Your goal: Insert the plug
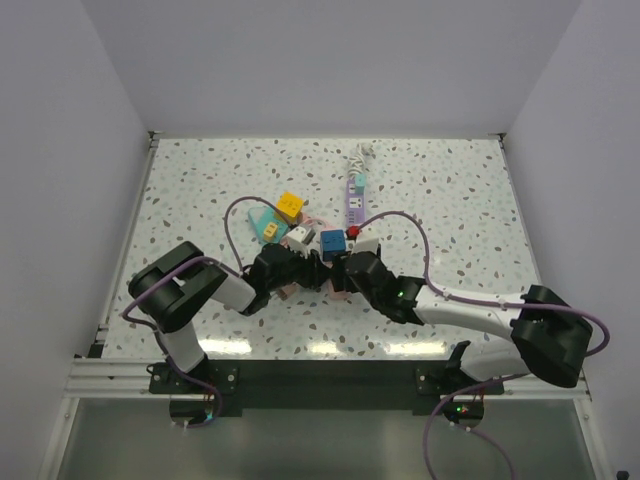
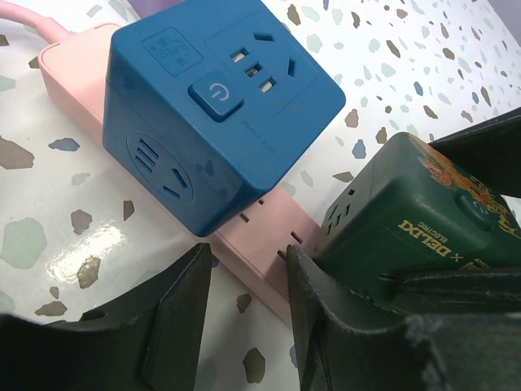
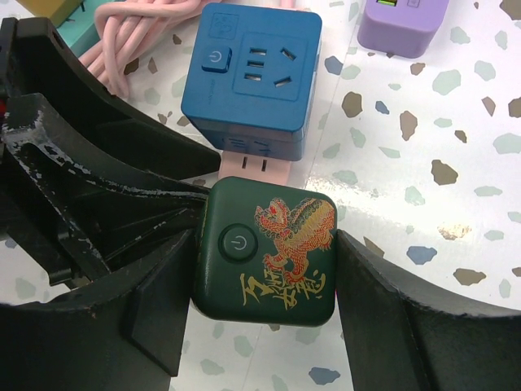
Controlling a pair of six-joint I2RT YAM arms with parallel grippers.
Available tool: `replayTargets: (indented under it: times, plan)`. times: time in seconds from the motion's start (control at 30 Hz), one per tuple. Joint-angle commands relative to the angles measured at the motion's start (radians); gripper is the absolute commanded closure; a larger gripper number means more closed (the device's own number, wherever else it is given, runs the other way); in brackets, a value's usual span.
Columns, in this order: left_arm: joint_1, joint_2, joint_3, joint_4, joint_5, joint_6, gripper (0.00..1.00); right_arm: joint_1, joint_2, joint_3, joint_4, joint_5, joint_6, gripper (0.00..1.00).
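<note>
A dark green cube plug [image 3: 264,252] with a gold and red lion print is gripped by its sides in my right gripper [image 3: 264,244], which is shut on it. The plug sits over the pink power strip [image 3: 252,167], right beside a blue cube adapter [image 3: 252,73] that stands on the same strip. The plug's pins are hidden. In the left wrist view the green plug [image 2: 407,220] leans at the strip [image 2: 260,252] with bare slots beside it. My left gripper [image 2: 248,269] stands narrowly open at the strip's near edge, with its right finger [image 2: 326,326] against the plug.
A purple power strip [image 1: 353,195] lies behind the work spot and its end shows in the right wrist view [image 3: 403,24]. A yellow cube [image 1: 290,206], a teal block [image 1: 266,228] and a small yellow adapter [image 1: 300,237] sit at the back left. Coiled pink cable [image 3: 130,32] lies beside the blue cube.
</note>
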Motion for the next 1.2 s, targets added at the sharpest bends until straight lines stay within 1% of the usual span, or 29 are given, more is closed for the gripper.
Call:
replayTargets:
  times: [0.0,0.2,0.3,0.33,0.4,0.57,0.8,1.17]
  plan:
    - [0.008,0.023,0.020,0.052,0.024,-0.008,0.53,0.030,0.035,0.024,-0.015,-0.026,0.014,1.00]
    - [0.019,0.028,0.014,0.040,0.016,-0.017,0.55,0.059,0.053,0.028,-0.034,0.003,0.021,1.00]
    - [0.031,0.025,0.011,0.037,0.013,-0.028,0.47,0.070,0.053,0.025,-0.038,0.015,0.021,1.00]
    - [0.035,0.023,0.009,0.037,0.013,-0.029,0.42,0.076,0.055,0.025,-0.041,0.019,0.021,1.00]
    - [0.037,0.020,0.003,0.040,0.012,-0.034,0.37,0.081,0.053,0.024,-0.046,0.025,0.021,1.00]
    - [0.040,-0.010,-0.006,0.035,0.012,-0.035,0.30,0.099,0.065,0.021,-0.050,0.039,0.020,1.00]
    - [0.052,-0.090,-0.037,0.012,0.002,-0.029,0.28,0.108,0.090,0.012,-0.020,0.019,0.000,1.00]
    - [0.078,-0.165,-0.080,-0.005,0.028,0.003,0.28,0.113,0.108,-0.019,0.045,-0.058,-0.052,1.00]
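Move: The pink strip's free sockets lie some 6 cm below the right hand, which still holds the green plug, and about 1 cm ahead and 1 cm left of it. The blue plug is about 6 cm ahead of that hand, 2 cm left and 3 cm lower. From the left hand, the sockets are about 2 cm right, 1 cm back and level in height; the green plug is roughly 4 cm right, 3 cm back and 5 cm higher. Open the left fingers from beside the pink strip, nudging about 1 cm forward as they part, then draw that gripper about 3 cm left and finally 2 cm up, clear of the strip. Keep the green plug gripped in the right hand over the free sockets and ease it about 1 cm left at the same height, tipping the fingers up some 5 degrees and dipping the hand's left side slightly. ##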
